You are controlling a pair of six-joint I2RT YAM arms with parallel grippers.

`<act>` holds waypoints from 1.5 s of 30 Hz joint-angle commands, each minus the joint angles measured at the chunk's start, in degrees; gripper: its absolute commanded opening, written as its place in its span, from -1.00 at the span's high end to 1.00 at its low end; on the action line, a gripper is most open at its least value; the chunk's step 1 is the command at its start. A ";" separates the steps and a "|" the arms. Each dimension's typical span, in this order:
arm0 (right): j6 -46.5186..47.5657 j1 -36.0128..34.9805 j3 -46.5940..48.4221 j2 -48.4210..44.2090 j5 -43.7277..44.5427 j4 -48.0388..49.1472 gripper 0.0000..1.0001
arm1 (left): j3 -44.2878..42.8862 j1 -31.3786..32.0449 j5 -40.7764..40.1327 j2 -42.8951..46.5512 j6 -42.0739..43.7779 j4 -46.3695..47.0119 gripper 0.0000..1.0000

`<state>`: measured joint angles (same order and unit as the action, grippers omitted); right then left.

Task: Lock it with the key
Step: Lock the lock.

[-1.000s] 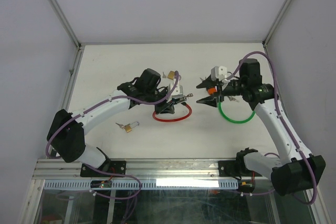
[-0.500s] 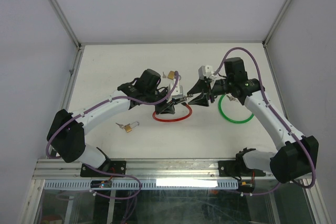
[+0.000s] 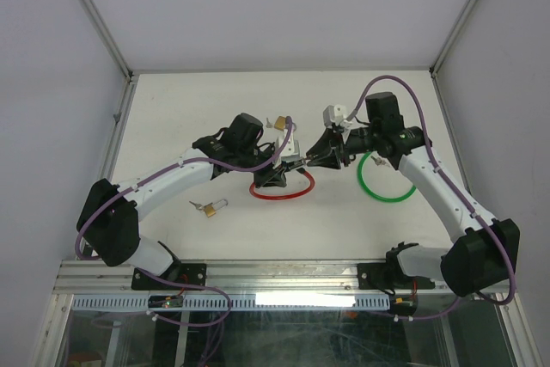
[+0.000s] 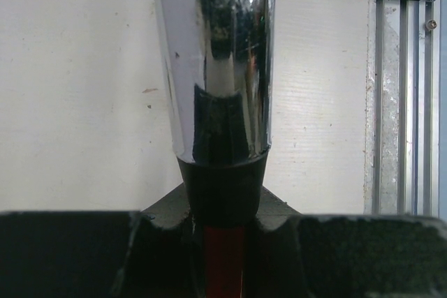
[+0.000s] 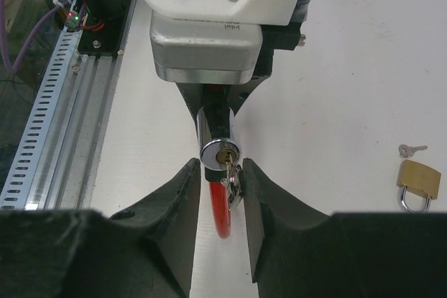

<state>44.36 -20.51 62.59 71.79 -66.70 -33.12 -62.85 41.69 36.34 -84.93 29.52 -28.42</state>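
Note:
The lock is a chrome cylinder (image 4: 216,61) on a red cable (image 3: 281,188) looped on the table. My left gripper (image 4: 225,221) is shut on the black collar at the cylinder's base, holding it tilted up and pointing right. The key (image 5: 231,176) sits in the keyhole on the cylinder's end face (image 5: 221,151), its bow hanging down. My right gripper (image 5: 221,171) faces that end, jaws on either side of the key. The right finger (image 5: 253,193) touches the bow, and a gap stays on the left side. In the top view the two grippers meet nose to nose (image 3: 302,162).
A green cable loop (image 3: 382,180) lies under the right arm. A brass padlock (image 5: 418,179) with a small key (image 5: 412,149) beside it rests behind the left gripper. Another small padlock with a key (image 3: 209,207) lies front left. The aluminium rail (image 4: 401,102) edges the table.
My right arm has shifted slightly left at the end of the lock cylinder, its jaws narrowing around the key. The left arm has held still.

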 commanded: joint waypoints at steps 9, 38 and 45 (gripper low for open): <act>0.68 0.09 2.28 0.07 2.73 0.81 0.57 | 0.18 0.66 2.46 2.66 -0.08 2.30 1.00; 18.23 3.72 5.23 -7.66 8.81 -10.73 1.00 | -3.28 -0.95 20.90 -1.28 0.95 -3.65 1.00; 16.03 3.88 6.54 -8.14 12.92 -10.04 1.00 | -5.00 -2.22 27.02 -3.40 2.27 -6.83 1.00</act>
<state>60.29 -18.39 65.63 65.93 -62.13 -46.17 -66.70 40.64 54.43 -89.21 29.36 -28.97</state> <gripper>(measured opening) 0.023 0.151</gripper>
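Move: Between the right hand's parted fingertips, only about 1 cm farther forward, is the key already in the end of the red lock's chrome barrel. The brass padlock lies on the table about 18 cm ahead of that hand and 9 cm to its left; the orange padlock is roughly 12 cm ahead and 12 cm to its right, both some 22 cm below. From the left hand, which holds the barrel, the key is about 8 cm right, 7 cm up and 2 cm ahead. Easing about 1 cm forward, the right hand shuts its fingers on the key's bow. It then draws some 2.5 cm right, a little back and up, rolling about 10 degrees counter-clockwise as seen along its fingers. The left hand, still gripping the lock's black collar, goes with it about 2.5 cm right, back and up, tilting and twisting the barrel the opposite way. ##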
